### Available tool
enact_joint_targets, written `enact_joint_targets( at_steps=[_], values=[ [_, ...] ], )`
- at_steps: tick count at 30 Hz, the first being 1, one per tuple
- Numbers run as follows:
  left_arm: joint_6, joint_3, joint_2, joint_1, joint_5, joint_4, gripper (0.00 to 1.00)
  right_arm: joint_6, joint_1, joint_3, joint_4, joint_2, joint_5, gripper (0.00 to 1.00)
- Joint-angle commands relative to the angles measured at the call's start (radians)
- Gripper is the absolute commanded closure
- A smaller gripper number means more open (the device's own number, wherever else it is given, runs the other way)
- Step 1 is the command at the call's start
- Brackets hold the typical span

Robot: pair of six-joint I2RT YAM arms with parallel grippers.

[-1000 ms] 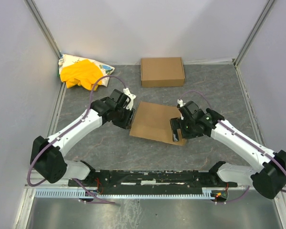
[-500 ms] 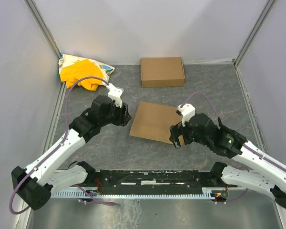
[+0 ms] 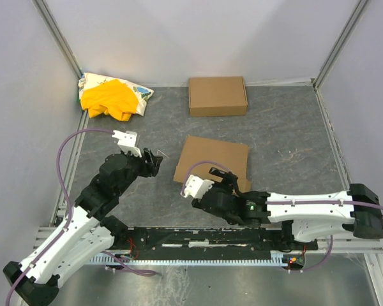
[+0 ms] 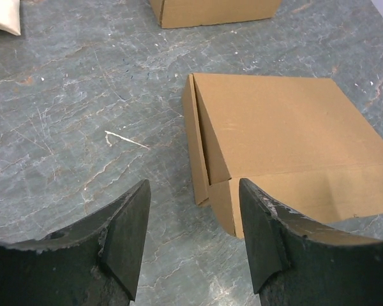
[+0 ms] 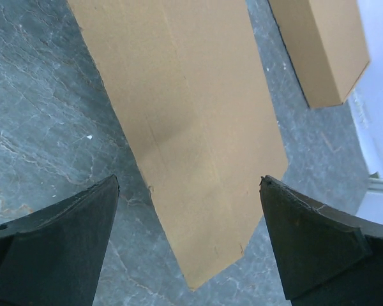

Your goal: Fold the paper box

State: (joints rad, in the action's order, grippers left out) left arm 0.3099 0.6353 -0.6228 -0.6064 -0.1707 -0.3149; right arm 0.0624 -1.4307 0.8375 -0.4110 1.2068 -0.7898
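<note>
The paper box [image 3: 214, 159] lies flat and closed on the grey table, mid-scene. In the left wrist view the paper box [image 4: 287, 134] shows its left side, where a side flap stands slightly proud. My left gripper [image 3: 154, 162] hovers left of the box, apart from it. Its jaws [image 4: 195, 236] are open with only table between them. My right gripper [image 3: 233, 183] hangs over the box's near edge. It is wide open [image 5: 189, 185], above the near corner of the box [image 5: 198, 127], holding nothing.
Another neat brown carton [image 3: 217, 95] sits at the back centre, also seen as the carton [image 5: 325, 44] in the right wrist view. A yellow cloth bundle [image 3: 108, 99] lies in the back left corner. Walls close the table on both sides and at the back.
Both grippers rose higher above the table. The left gripper came off the box's left edge and opened wider. The right gripper swung left, away from the box's right front corner.
</note>
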Motion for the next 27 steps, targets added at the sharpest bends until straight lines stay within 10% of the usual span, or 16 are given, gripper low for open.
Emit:
enact_joint_targets(
  at_steps=[1,19,27],
  values=[
    [0.054,-0.003,0.001,-0.003,-0.024,0.076,0.35,0.11,-0.015,-0.001,0.119,0.04,-0.049,0.02],
    [0.066,-0.002,-0.008,-0.003,0.009,0.069,0.34,0.043,-0.085,-0.001,0.111,0.25,-0.213,0.08],
    [0.068,-0.003,-0.005,-0.003,0.005,0.061,0.34,0.081,-0.085,0.033,0.169,0.3,-0.378,0.67]
  ],
)
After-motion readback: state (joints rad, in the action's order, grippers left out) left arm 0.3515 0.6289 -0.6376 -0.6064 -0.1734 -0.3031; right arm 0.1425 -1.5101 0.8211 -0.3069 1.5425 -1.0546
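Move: The carton's front flap has its middle about 6 cm below the right hand and some 2 cm ahead, level with it sideways. The lid panel behind the flap has its middle roughly 10 cm ahead and 6 cm down; the far closed box stands about 30 cm ahead and 3 cm to the right. From the left hand the flap lies some 18 cm right, 8 cm back and 12 cm down. Right hand sinks about 5 cm to the front flap, tilting some 20 degrees, fingers half-closing astride its edge. ##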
